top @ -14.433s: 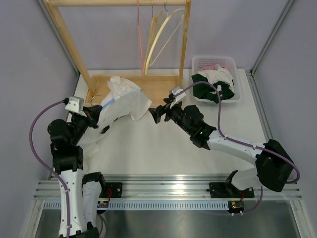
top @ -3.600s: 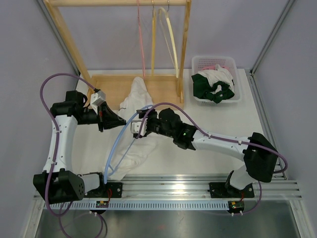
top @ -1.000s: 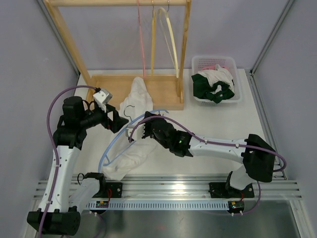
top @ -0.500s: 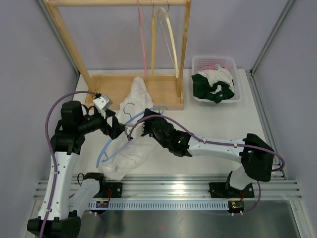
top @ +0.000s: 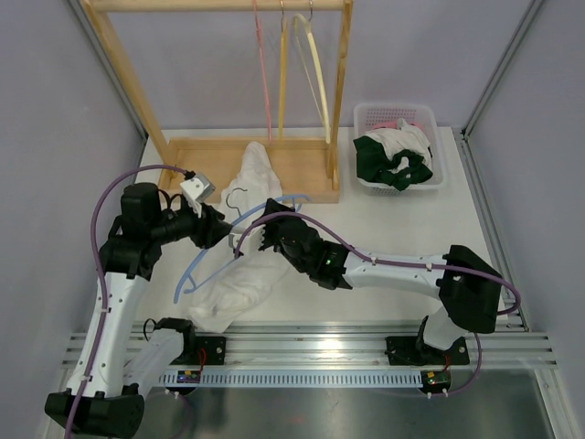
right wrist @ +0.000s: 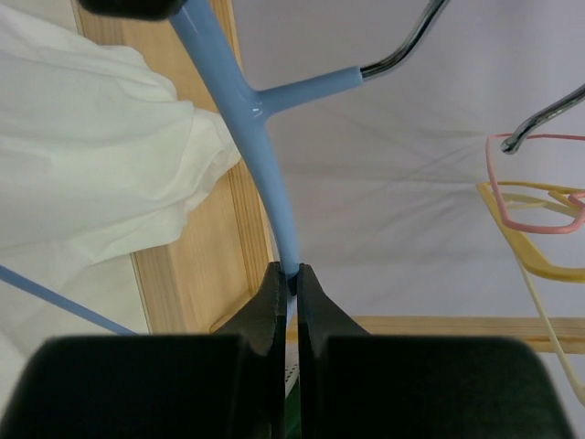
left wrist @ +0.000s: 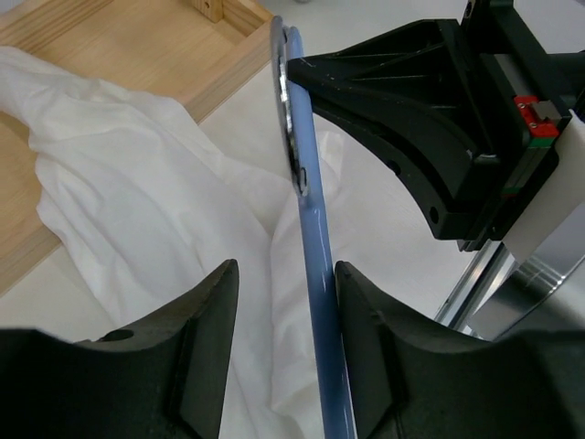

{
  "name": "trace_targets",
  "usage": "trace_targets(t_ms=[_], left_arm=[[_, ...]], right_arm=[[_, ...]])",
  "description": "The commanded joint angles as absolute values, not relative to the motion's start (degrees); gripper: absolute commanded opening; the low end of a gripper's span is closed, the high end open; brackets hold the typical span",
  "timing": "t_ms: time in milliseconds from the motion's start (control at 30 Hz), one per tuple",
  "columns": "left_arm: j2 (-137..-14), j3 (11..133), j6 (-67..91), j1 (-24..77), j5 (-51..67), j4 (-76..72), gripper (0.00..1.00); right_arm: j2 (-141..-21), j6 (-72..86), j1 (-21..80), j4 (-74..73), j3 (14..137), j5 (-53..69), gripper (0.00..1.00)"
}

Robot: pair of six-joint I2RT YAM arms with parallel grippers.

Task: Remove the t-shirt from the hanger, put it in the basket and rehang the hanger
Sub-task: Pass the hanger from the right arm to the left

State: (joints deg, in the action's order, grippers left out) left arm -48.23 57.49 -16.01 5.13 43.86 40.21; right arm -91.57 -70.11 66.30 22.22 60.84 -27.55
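Observation:
The white t-shirt (top: 254, 174) lies crumpled on the table, running from the wooden rack base down to the front left. It also shows in the left wrist view (left wrist: 137, 183) and the right wrist view (right wrist: 82, 174). The blue hanger (top: 187, 270) with a metal hook is held above it. My right gripper (top: 262, 233) is shut on one hanger arm (right wrist: 265, 155), pinched at the fingertips (right wrist: 291, 273). My left gripper (top: 218, 233) is open, and its jaws (left wrist: 285, 274) straddle the hanger bar (left wrist: 315, 247), which runs close beside the right finger.
A wooden rack (top: 341, 101) stands at the back with a pink hanger (top: 263, 73) and yellow hangers (top: 315, 64) on its rail. Its base tray (top: 210, 155) lies under the shirt's top. A white basket (top: 393, 110) of clothes stands at the back right.
My left gripper has moved right and closer to the hanger, and now straddles its bar. The hanger's lower loop has swung a little to the left. The right gripper keeps its hold.

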Motion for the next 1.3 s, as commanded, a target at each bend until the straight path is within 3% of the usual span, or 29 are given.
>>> trace_targets(t_ms=[0, 167, 233, 333, 433, 600, 700, 800, 833, 933, 1067, 1267], left_arm=[[-47.72, 56.95, -15.55, 5.98, 42.37, 36.74, 0.44], [-48.08, 56.78, -16.08, 6.68, 42.71, 36.74, 0.24], [-48.43, 56.86, -16.08, 6.94, 43.07, 37.18, 0.23], [-49.22, 57.22, -16.61, 7.38, 43.51, 38.31, 0.3], [-49.57, 57.39, -16.88, 7.73, 43.07, 38.5, 0.24], [-49.22, 57.22, -16.61, 8.0, 42.1, 38.15, 0.0], [-48.52, 56.78, -16.35, 8.0, 41.92, 37.18, 0.0], [-48.16, 56.69, -16.17, 8.0, 41.49, 37.09, 0.0], [-48.08, 56.6, -16.0, 8.0, 41.48, 37.0, 0.0], [-47.46, 56.43, -15.82, 8.0, 40.61, 36.47, 0.0], [-47.2, 56.43, -15.91, 8.0, 39.38, 36.65, 0.0], [-47.55, 56.78, -16.35, 8.0, 34.81, 37.26, 0.0]], right_arm=[[-91.23, -69.61, 66.01, 26.54, 64.07, -28.39, 0.0], [-91.23, -68.99, 66.09, 26.1, 64.34, -28.39, 0.0], [-91.58, -68.91, 66.09, 26.1, 64.77, -28.74, 0.0], [-92.11, -68.91, 66.01, 26.1, 65.39, -29.35, 0.0], [-92.37, -68.82, 66.01, 26.19, 65.57, -29.44, 0.0], [-92.2, -68.64, 66.01, 26.19, 65.39, -29.35, 0.0], [-92.11, -68.64, 66.09, 26.28, 65.22, -29.18, 0.01], [-91.93, -68.64, 66.01, 27.42, 64.51, -29.09, 0.18], [-91.76, -68.64, 66.01, 28.2, 64.25, -29.0, 0.29], [-90.71, -67.85, 66.01, 28.13, 63.37, -28.04, 0.34], [-87.9, -66.01, 66.01, 27.34, 61.62, -26.28, 0.6], [-84.47, -63.46, 66.01, 27.51, 59.24, -23.47, 0.75]])
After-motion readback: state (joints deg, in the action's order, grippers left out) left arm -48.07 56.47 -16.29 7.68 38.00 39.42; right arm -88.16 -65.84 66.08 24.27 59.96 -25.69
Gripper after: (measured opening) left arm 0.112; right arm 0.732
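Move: Between the left hand's half-closed fingers already runs the bare blue hanger's near shoulder, about 1 cm to the right of the hand point; the hanger's neck is some 4 cm to this hand's right and 2 cm ahead. The white t-shirt lies about 3 cm ahead, 3 cm right and some 20 cm below. For the right hand, still pinching the other shoulder, that grip spot is about 9 cm left and 4 cm back, roughly level, with the neck 7 cm left and 3 cm back. Closing from half open, the left fingers pinch the hanger's near shoulder beside the neck as that hand eases about 1 cm down with a small shift to the right, then it keeps its grip while drifting back left. The right hand holds nearly still until this grip is made, then opens wide, releases its shoulder and rises roughly 2.5 cm, rolling slightly left-side up. ##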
